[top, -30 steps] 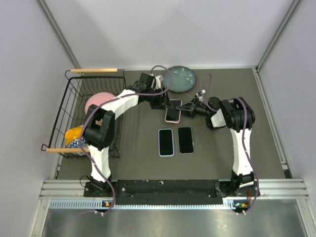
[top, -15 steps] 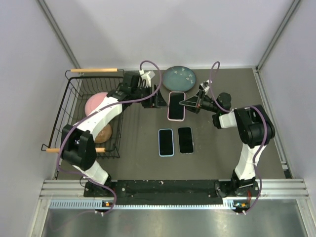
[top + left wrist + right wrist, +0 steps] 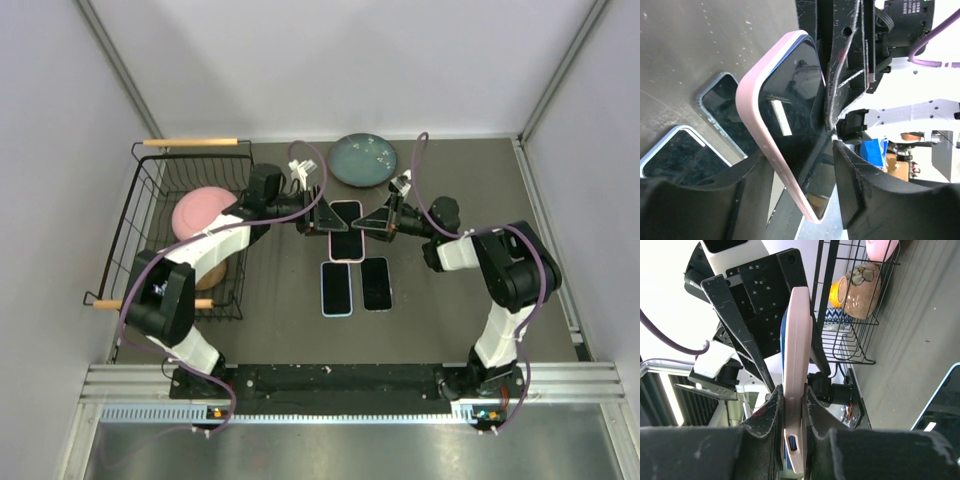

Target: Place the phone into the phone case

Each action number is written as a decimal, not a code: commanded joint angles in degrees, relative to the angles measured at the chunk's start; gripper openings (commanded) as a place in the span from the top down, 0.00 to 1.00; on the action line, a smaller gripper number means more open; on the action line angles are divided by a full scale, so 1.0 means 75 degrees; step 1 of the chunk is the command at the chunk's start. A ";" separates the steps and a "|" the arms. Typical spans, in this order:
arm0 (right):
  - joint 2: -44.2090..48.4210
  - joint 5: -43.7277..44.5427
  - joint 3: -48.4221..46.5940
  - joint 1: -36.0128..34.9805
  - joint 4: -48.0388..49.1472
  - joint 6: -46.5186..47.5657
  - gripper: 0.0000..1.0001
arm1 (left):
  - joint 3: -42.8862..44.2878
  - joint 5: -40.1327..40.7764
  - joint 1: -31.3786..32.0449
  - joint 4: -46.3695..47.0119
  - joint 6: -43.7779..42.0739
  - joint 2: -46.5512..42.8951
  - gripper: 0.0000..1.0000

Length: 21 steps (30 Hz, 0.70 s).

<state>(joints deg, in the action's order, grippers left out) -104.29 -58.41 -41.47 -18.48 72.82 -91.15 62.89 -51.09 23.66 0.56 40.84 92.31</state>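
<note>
The pink phone case (image 3: 346, 231) hangs in mid-table between both grippers, a dark-screened phone (image 3: 797, 105) with a blue rim lying in it. My right gripper (image 3: 373, 222) comes from the right and is shut on the case's long edge (image 3: 795, 365), both pads pressed flat against it. My left gripper (image 3: 318, 222) comes from the left and stands open around the opposite edge. In the left wrist view the pink rim (image 3: 771, 155) leans on one finger, with a clear gap to the other finger (image 3: 860, 195).
Two more phones lie flat just nearer than the held one, a light-blue-edged one (image 3: 336, 288) and a dark one (image 3: 375, 283). A teal plate (image 3: 364, 160) sits at the back. A wire basket (image 3: 140, 230) at the left holds a pink bowl (image 3: 200, 208) and a mug (image 3: 860, 285).
The cased phone has moved higher above the table, carried between the two grippers. My left arm's elbow has swung out over the basket. The right grip has stayed shut.
</note>
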 commanded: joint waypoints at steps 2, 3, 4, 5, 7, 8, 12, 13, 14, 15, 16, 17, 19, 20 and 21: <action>0.0628 0.0277 0.0127 -0.0114 0.2572 0.0095 0.95 | -0.0206 -0.0782 -0.0014 0.1320 0.0473 -0.0448 0.65; 0.0674 0.0242 0.0139 -0.0126 0.2584 0.0107 0.93 | -0.0241 -0.0770 -0.0014 0.1309 0.0461 -0.0507 0.72; 0.0698 0.0195 0.0139 -0.0126 0.2573 0.0119 0.92 | -0.0264 -0.0770 -0.0014 0.1309 0.0449 -0.0600 0.81; 0.0722 0.0102 0.0151 -0.0126 0.2584 0.0107 0.88 | -0.0288 -0.0770 -0.0014 0.1308 0.0438 -0.0648 0.85; 0.0850 -0.0051 0.0163 -0.0126 0.2584 0.0142 0.84 | -0.0311 -0.0805 -0.0026 0.1332 0.0519 -0.0753 0.94; 0.0943 -0.0214 0.0197 -0.0126 0.2584 0.0212 0.82 | -0.0370 -0.0840 -0.0014 0.1425 0.0589 -0.0777 0.96; 0.1495 -0.0379 0.0630 -0.0138 0.2537 0.0494 0.78 | -0.0663 -0.1027 -0.0014 0.2046 0.0999 -0.0988 1.00; 0.1634 -0.0403 0.0689 -0.0138 0.2526 0.0494 0.78 | -0.0744 -0.1051 -0.0002 0.2232 0.1116 -0.1069 1.00; 0.1705 -0.0473 0.0841 -0.0126 0.2502 0.0575 0.77 | -0.0780 -0.1109 -0.0014 0.2315 0.1164 -0.1105 1.00; 0.1764 -0.0508 0.0912 -0.0126 0.2432 0.0645 0.76 | -0.0815 -0.1156 -0.0002 0.2479 0.1361 -0.1128 1.00; 0.1916 -0.0567 0.0994 -0.0137 0.2269 0.0774 0.74 | -0.0920 -0.1191 -0.0002 0.2840 0.1503 -0.1175 1.00; 0.1987 -0.0614 0.1169 -0.0138 0.2082 0.1158 0.73 | -0.0979 -0.1250 -0.0014 0.3076 0.1655 -0.1199 1.00; 0.2197 -0.0579 0.1322 -0.0138 0.1181 0.1686 0.69 | -0.1119 -0.1285 -0.0002 0.3440 0.2089 -0.1257 1.00; 0.2442 -0.0463 0.1416 -0.0138 0.0807 0.2234 0.67 | -0.1143 -0.1297 -0.0002 0.3685 0.2183 -0.1269 1.00; 0.2572 -0.0404 0.1440 -0.0126 -0.0032 0.2495 0.66 | -0.1144 -0.1286 -0.0002 0.3676 0.2184 -0.1293 1.00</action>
<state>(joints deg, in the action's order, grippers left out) -90.35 -61.19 -31.94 -19.00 74.00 -83.48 54.74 -58.89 23.97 17.39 52.69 85.97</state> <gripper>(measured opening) 0.318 0.169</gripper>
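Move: The phone in the pink case hangs between my hands: its middle is about 2 cm right of my left hand and 3 cm left of my right, level with both, its right edge already pinched by my right fingers. On the table, some 15 cm below, the blue-cased phone lies about 6 cm back from my left hand, straight below it sideways; the black phone lies about 4 cm back and 10 cm right of it. I take the pink-cased phone over: my left fingers close on its left edge, then the hand rises about 4 cm and draws back nearly as far, its fingertips tipping up some 10 degrees. My right hand goes back about 6 cm and up nearly 3, opening its grip on the right edge and rolling slightly so that its forward side lifts. ##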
